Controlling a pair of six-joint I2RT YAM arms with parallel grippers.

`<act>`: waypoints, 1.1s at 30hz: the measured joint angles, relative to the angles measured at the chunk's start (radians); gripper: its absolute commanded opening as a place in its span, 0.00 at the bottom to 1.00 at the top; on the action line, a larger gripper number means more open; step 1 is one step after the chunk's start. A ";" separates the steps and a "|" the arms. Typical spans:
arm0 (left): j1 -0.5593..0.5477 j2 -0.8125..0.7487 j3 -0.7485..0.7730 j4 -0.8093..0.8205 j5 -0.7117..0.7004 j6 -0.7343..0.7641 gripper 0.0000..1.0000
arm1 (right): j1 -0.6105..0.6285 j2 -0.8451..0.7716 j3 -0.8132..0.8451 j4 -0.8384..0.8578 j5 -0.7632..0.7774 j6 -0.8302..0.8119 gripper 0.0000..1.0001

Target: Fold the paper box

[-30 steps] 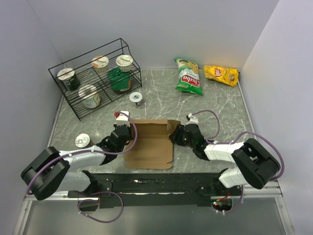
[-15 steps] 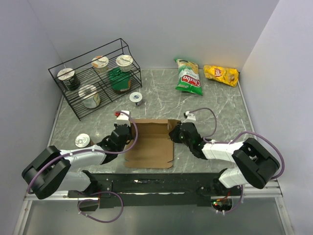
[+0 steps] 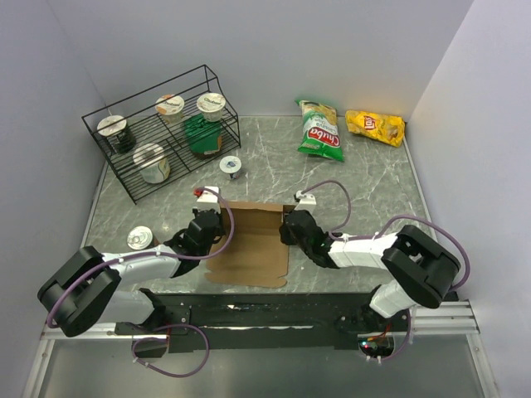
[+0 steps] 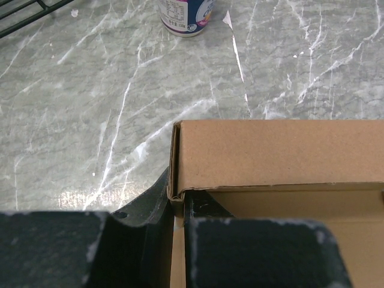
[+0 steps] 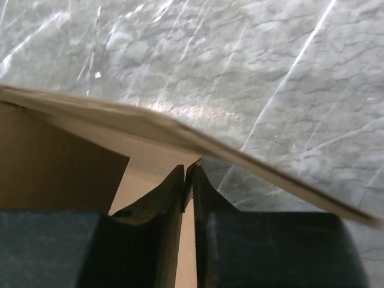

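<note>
The paper box (image 3: 253,245) is a brown cardboard sheet lying partly folded on the marble table between the two arms. My left gripper (image 3: 214,227) is shut on its raised left side wall. In the left wrist view that wall edge sits pinched between the left gripper (image 4: 176,207) jaws, and the upright back panel of the paper box (image 4: 276,153) runs off to the right. My right gripper (image 3: 289,225) is shut on the right side wall. In the right wrist view the right gripper (image 5: 188,175) jaws meet on a thin cardboard edge beneath a slanting flap of the paper box (image 5: 144,123).
A black wire rack (image 3: 143,93) with several cups and a green packet stands at the back left. A small cup (image 3: 231,167) is just beyond the box, and a can (image 3: 139,238) sits left of my left arm. Green (image 3: 321,131) and yellow (image 3: 375,127) chip bags lie at the back right.
My right gripper has moved left to the box's right side wall and closed on it. The box has shifted slightly left. The left gripper has kept its hold.
</note>
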 measured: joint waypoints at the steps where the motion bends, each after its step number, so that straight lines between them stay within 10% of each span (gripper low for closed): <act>1: 0.000 0.001 0.000 0.000 0.000 0.003 0.02 | 0.004 0.000 0.000 0.000 0.000 0.002 0.30; 7: 0.004 0.012 0.017 -0.014 -0.004 0.010 0.02 | 0.015 -0.068 -0.014 -0.021 -0.008 -0.008 0.72; 16: 0.035 0.010 0.018 -0.014 0.049 0.002 0.01 | 0.019 -0.634 -0.183 -0.150 -0.126 -0.199 0.93; 22: 0.038 0.010 0.021 -0.018 0.068 0.003 0.01 | -0.098 -0.791 -0.140 -0.327 -0.155 -0.296 0.91; 33: 0.040 0.010 0.022 -0.018 0.078 0.003 0.01 | -0.281 -0.450 -0.024 -0.323 -0.367 -0.559 0.89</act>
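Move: The right hand, nearly shut, is at the box's right corner, whose middle is some 2 cm ahead of the fingertips. The box's front panel lies about 20 cm back and 15 cm left of this hand, some 6 cm lower; the small cup is roughly 22 cm ahead and 25 cm left. The left hand keeps the left corner pinched, with the right corner about 30 cm to its right and nearly level ahead. Right hand opens wide, releases the right corner, rises back some 11 cm, then swings right, forward and down. ##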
